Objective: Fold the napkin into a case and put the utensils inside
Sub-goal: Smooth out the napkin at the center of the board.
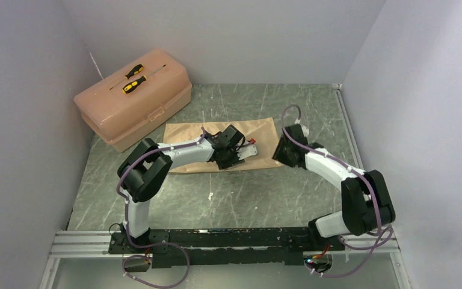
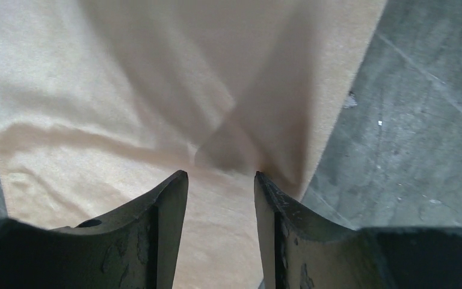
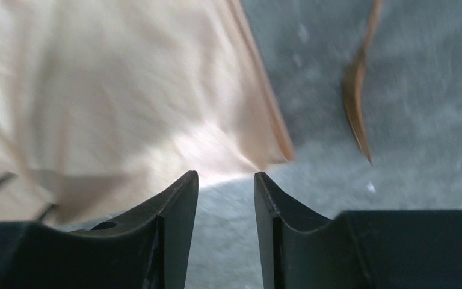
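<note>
The peach-tan satin napkin (image 1: pixel 192 141) lies spread flat on the grey table, creased in places. My left gripper (image 1: pixel 228 160) hangs low over its near middle. In the left wrist view that gripper (image 2: pixel 221 174) is open, with the napkin (image 2: pixel 126 90) under it and nothing pinched. My right gripper (image 1: pixel 280 154) is at the napkin's right end. In the right wrist view it (image 3: pixel 225 174) is open over bare table, and the napkin's corner (image 3: pixel 264 150) lies just ahead of its tips. One thin golden-brown utensil (image 3: pixel 356 102) lies on the table to the right of that corner.
A pink plastic toolbox (image 1: pixel 133 102) stands at the back left, with two yellow-and-black screwdrivers (image 1: pixel 133 78) on its lid. Walls close in the left, back and right sides. A metal rail (image 1: pixel 216 238) carries the arm bases at the near edge.
</note>
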Controlling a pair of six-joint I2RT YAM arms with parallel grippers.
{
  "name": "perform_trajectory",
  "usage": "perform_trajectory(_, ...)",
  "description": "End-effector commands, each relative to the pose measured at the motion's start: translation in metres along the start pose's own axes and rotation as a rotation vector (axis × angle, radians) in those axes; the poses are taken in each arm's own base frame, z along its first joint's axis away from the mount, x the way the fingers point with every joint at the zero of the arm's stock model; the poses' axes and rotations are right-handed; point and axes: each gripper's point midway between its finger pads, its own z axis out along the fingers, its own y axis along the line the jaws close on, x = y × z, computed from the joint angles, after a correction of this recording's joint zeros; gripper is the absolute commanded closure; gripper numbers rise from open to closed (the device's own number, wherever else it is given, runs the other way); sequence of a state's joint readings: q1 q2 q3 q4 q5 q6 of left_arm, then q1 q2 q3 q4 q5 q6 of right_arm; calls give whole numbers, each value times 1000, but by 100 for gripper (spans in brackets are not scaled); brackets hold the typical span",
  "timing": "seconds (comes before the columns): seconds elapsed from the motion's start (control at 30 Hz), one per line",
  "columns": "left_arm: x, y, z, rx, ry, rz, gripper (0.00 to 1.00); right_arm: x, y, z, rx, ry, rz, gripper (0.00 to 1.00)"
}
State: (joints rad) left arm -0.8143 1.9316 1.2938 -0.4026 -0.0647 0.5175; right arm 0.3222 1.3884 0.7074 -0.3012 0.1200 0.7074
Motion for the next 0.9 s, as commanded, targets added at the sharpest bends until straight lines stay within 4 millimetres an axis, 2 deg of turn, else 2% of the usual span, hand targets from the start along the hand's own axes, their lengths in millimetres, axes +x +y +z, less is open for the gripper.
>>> perform_trajectory(0.0, -3, -8, -15, 7, -21, -22, 50, -72, 51, -9, -81, -132, -44, 56)
perform_trajectory(0.1, 5, -12, -15, 1, -10, -17, 49, -97, 72, 8, -86, -142, -62, 55)
perform_trajectory(0.2, 8, -6, -17, -37, -4, -5, 49, -109, 91, 34, -101, -118, -67, 55)
perform_trajectory(0.3, 1, 2, -25, -60, -23, 0, 49, -112, 103, 61, -114, -107, -64, 55)
perform_trajectory(0.43, -11, 20, -42, -66, -62, -47, 47, -94, 88, 86, -60, -54, -52, 56)
perform_trajectory(0.53, -13, 42, -55, -60, -99, -126, 47, -81, 72, 88, -35, -51, -40, 56)
perform_trajectory(0.63, -7, 63, -59, -81, -106, -158, 48, -73, 55, 82, 3, -46, -25, 57)
perform_trajectory(0.77, -10, 76, -49, -98, -112, -173, 48, -62, 44, 66, 5, -56, -2, 57)
perform_trajectory(0.87, -29, 80, -39, -83, -169, -202, 50, -58, 39, 51, -4, -63, 11, 57)
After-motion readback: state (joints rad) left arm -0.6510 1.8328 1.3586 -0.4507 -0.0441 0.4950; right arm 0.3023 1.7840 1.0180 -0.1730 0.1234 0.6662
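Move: The folded napkin lies under both hands. From my right hand, which hovers a couple of centimetres above its near edge, its far-right corner is about 17 cm ahead and 1 cm left, its middle about 8 cm ahead and 15 cm left. The utensil's brown handle lies roughly 4 cm ahead and 5 cm right. From my left hand, low on the near part, the napkin's middle is some 6 cm ahead and 3 cm left, about a centimetre down. I swing my right hand up and forward in an arc over the napkin's right end, about 14 cm out. I lower it onto the cloth near the far edge, then draw the half-open fingertips back some 4 cm along it. Meanwhile my left hand slides slightly back and left across the near part, then lifts off about 6 cm, going forward and left. ##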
